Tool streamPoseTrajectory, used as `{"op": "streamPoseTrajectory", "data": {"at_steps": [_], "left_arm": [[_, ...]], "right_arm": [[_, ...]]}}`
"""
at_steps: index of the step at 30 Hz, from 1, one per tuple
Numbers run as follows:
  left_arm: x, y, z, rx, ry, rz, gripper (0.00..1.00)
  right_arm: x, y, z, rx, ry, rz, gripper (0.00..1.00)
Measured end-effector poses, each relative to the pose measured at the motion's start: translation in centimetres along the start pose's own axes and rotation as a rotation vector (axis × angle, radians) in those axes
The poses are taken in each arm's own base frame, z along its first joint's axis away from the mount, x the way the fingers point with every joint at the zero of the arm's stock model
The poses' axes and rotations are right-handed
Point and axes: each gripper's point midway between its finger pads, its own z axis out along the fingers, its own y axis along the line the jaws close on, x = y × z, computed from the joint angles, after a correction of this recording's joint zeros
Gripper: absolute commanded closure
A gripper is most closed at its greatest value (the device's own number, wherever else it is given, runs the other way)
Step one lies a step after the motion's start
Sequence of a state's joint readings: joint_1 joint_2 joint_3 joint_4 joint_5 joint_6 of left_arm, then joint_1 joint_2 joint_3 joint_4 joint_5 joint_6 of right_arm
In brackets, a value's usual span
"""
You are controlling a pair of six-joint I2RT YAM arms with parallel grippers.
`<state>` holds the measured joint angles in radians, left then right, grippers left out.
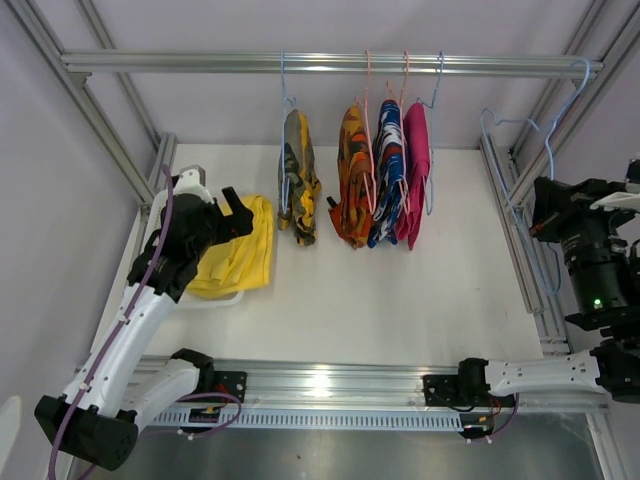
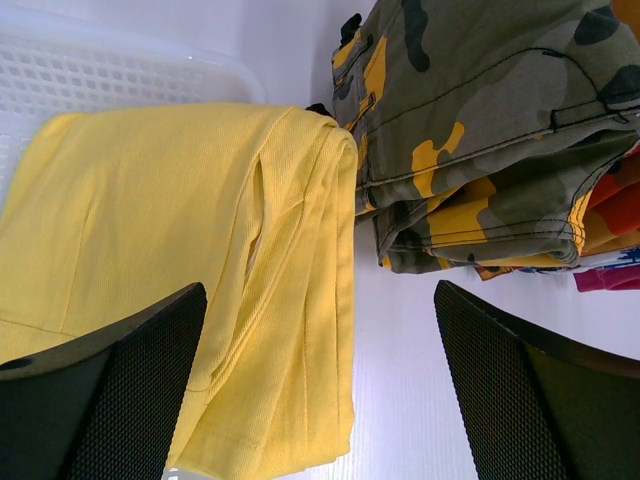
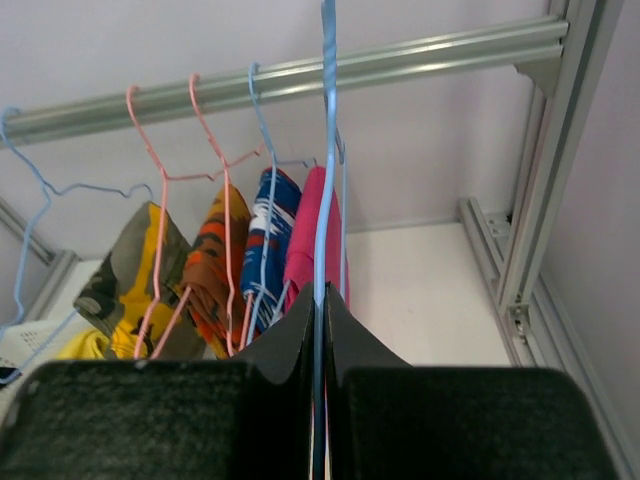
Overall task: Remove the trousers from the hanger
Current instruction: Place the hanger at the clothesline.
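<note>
Plain yellow trousers [image 1: 240, 255] lie folded on a white basket [image 1: 215, 298] at the left, off any hanger. My left gripper [image 1: 235, 215] hovers just above them, open and empty; in the left wrist view its fingers [image 2: 130, 380] straddle the yellow cloth [image 2: 180, 250]. The camouflage [image 1: 298, 175], orange [image 1: 353, 175], blue-red-white [image 1: 388, 165] and magenta [image 1: 416, 165] trousers hang on wire hangers from the rail [image 1: 200, 62]. My right gripper [image 1: 540, 208] is shut on an empty blue hanger [image 1: 552, 140] held in the air in front of the rail; the wire [image 3: 327, 150] runs between its jaws.
The aluminium frame posts [image 1: 100, 130] and side rails [image 1: 520, 260] border the white table [image 1: 400, 300]. The camouflage trousers' lower hem [image 2: 490, 130] hangs close beside the yellow pair. The basket's mesh wall [image 2: 100, 75] sits behind the yellow cloth.
</note>
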<state>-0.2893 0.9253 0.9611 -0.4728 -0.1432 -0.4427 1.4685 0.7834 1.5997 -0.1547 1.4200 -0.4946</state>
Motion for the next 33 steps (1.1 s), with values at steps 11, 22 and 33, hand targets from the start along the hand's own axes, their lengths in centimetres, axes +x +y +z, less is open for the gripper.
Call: {"op": "streamPoseTrajectory", "data": {"at_steps": [11, 22, 33], "left_arm": [[0.1, -0.3, 0.0, 0.017, 0.008, 0.008, 0.01], [0.2, -0.3, 0.0, 0.022, 0.01, 0.008, 0.01], [0.2, -0.4, -0.1, 0.025, 0.012, 0.008, 0.01]], "right_arm": [[5.2, 1.4, -0.2, 0.04, 0.053, -0.146, 1.0], [8.2, 0.2, 0.9, 0.154, 0.036, -0.201, 1.0], [12.8, -1.0, 5.7, 0.254, 0.088, -0.253, 1.0]]}}
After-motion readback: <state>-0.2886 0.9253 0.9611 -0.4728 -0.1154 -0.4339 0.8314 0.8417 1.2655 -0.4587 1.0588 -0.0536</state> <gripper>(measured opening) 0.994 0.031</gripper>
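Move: The right hand holds the empty light-blue hanger. The free stretch of clothesline lies about 33 cm ahead of it, straight in front and roughly 6 cm lower. The pink trousers hang some 33 cm ahead and 5 cm left, their middle about 30 cm below; the right-hand post joins the line 33 cm ahead and 28 cm to the right. From the left hand that free stretch is about 21 cm ahead, 48 cm right and 22 cm up. Keep the right gripper shut on the empty hanger and lower it about 12 cm, sinking nearly straight at first, then reaching some 7 cm forward towards the free clothesline right of the pink trousers while still sinking. Meanwhile turn the hand about 15 degrees clockwise, roll its left side down by nearly as much, and tip the fingers slightly down. ##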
